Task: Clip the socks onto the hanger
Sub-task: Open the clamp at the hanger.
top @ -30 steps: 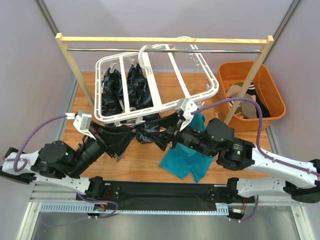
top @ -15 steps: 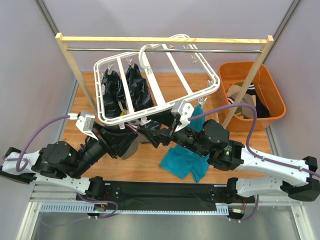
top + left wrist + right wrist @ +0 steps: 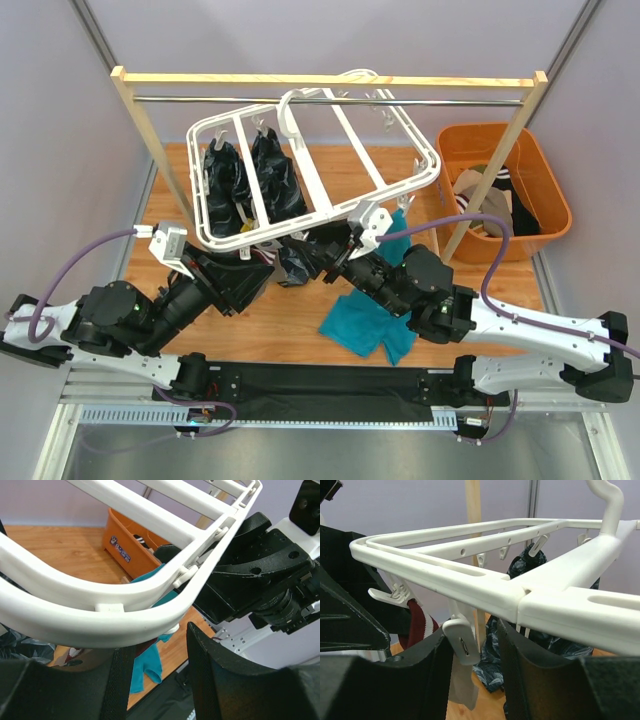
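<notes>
The white hanger (image 3: 312,205) hangs tilted from the rail, its front rim over both grippers. My right gripper (image 3: 475,650) is open around a small white clip (image 3: 463,641). The clip rests against the left finger and stands apart from the right one. A beige sock end (image 3: 462,687) dangles below that clip, and a dark red striped sock part (image 3: 419,624) shows beside it. My left gripper (image 3: 157,675) is open just under the hanger rim (image 3: 125,615), with nothing between its fingers. A teal cloth (image 3: 365,325) lies on the table.
A dark glossy patterned cloth (image 3: 245,180) hangs from the hanger's far left. An orange bin (image 3: 535,160) with more socks sits at the right, behind a wooden rack post (image 3: 495,170). The rack's metal rail (image 3: 330,100) runs across the back.
My right arm has moved left, up to the hanger's front rim, and its jaws have narrowed about the clip. The left arm has barely moved.
</notes>
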Motion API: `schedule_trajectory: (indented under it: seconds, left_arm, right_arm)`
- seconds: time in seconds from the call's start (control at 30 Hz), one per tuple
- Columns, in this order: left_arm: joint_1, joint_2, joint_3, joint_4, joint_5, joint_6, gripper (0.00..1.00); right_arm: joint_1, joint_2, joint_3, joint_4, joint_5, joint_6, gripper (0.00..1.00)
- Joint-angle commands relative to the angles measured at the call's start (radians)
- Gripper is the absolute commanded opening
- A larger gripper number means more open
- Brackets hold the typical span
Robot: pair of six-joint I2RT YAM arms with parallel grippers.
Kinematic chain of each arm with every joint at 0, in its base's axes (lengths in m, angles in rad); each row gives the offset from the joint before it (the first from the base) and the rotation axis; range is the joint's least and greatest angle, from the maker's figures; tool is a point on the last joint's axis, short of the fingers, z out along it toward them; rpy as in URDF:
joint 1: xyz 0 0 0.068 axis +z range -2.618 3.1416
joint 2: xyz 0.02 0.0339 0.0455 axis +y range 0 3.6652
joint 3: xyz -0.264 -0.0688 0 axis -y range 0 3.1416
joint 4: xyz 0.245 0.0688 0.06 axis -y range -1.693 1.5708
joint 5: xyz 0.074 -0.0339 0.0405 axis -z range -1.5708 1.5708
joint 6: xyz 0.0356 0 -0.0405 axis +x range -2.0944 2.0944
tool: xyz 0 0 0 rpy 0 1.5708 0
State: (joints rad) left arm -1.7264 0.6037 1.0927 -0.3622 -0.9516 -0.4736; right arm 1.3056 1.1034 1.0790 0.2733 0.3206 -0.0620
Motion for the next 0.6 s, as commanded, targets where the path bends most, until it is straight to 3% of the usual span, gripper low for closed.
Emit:
schedule_trajectory:
  seconds: [0.0,0.23,0.33,0.47,0.57]
  left_arm:
    - [-0.001,0.013,0.036,0.016,0.004,0.004,0.51]
    - [-0.001,0.016,0.029,0.046,0.030,0.006,0.51]
    - [-0.001,0.015,0.024,0.091,0.074,0.009,0.51]
    - [-0.001,0.022,0.018,0.183,0.143,0.009,0.51]
    - [-0.002,0.047,0.035,0.218,0.195,-0.016,0.52]
  right_arm:
    - [0.000,-0.010,-0.007,0.087,0.035,-0.015,0.40]
    - [0.000,-0.074,-0.044,0.072,-0.023,0.019,0.15]
    - [-0.002,-0.103,-0.033,0.014,-0.049,0.050,0.10]
    - [-0.002,-0.106,0.039,-0.139,-0.080,0.108,0.00]
    - [-0.002,-0.091,0.134,-0.358,-0.092,0.154,0.00]
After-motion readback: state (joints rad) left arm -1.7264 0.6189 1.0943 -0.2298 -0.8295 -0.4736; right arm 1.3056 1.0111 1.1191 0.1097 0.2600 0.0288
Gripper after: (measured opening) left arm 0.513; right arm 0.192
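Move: The free clamp on the hanger's near rail sits just off the right hand's half-open fingertips, about 1 cm ahead, 1 cm left and level. The rail runs some 4 cm above the hand and 1 cm ahead. The sock clamp, with the red-and-white cuff in it, is roughly 6 cm left of the right hand, 3 cm back and 2 cm up. From the left hand the free clamp lies about 6 cm ahead and 5 cm right, a centimetre up. The right fingers shut on the free clamp under the near rail and pinch it, the gripper's effort still climbing after the fingers stop short of closed, while the hand draws back and to the right with some rise, about 3 cm in all, turning slightly counter-clockwise. The left hand, still half open beside the sock clamp, waits at first and then lifts about 2.5 cm while drifting back and right, turning some 7 degrees clockwise and rolling its left side down. ##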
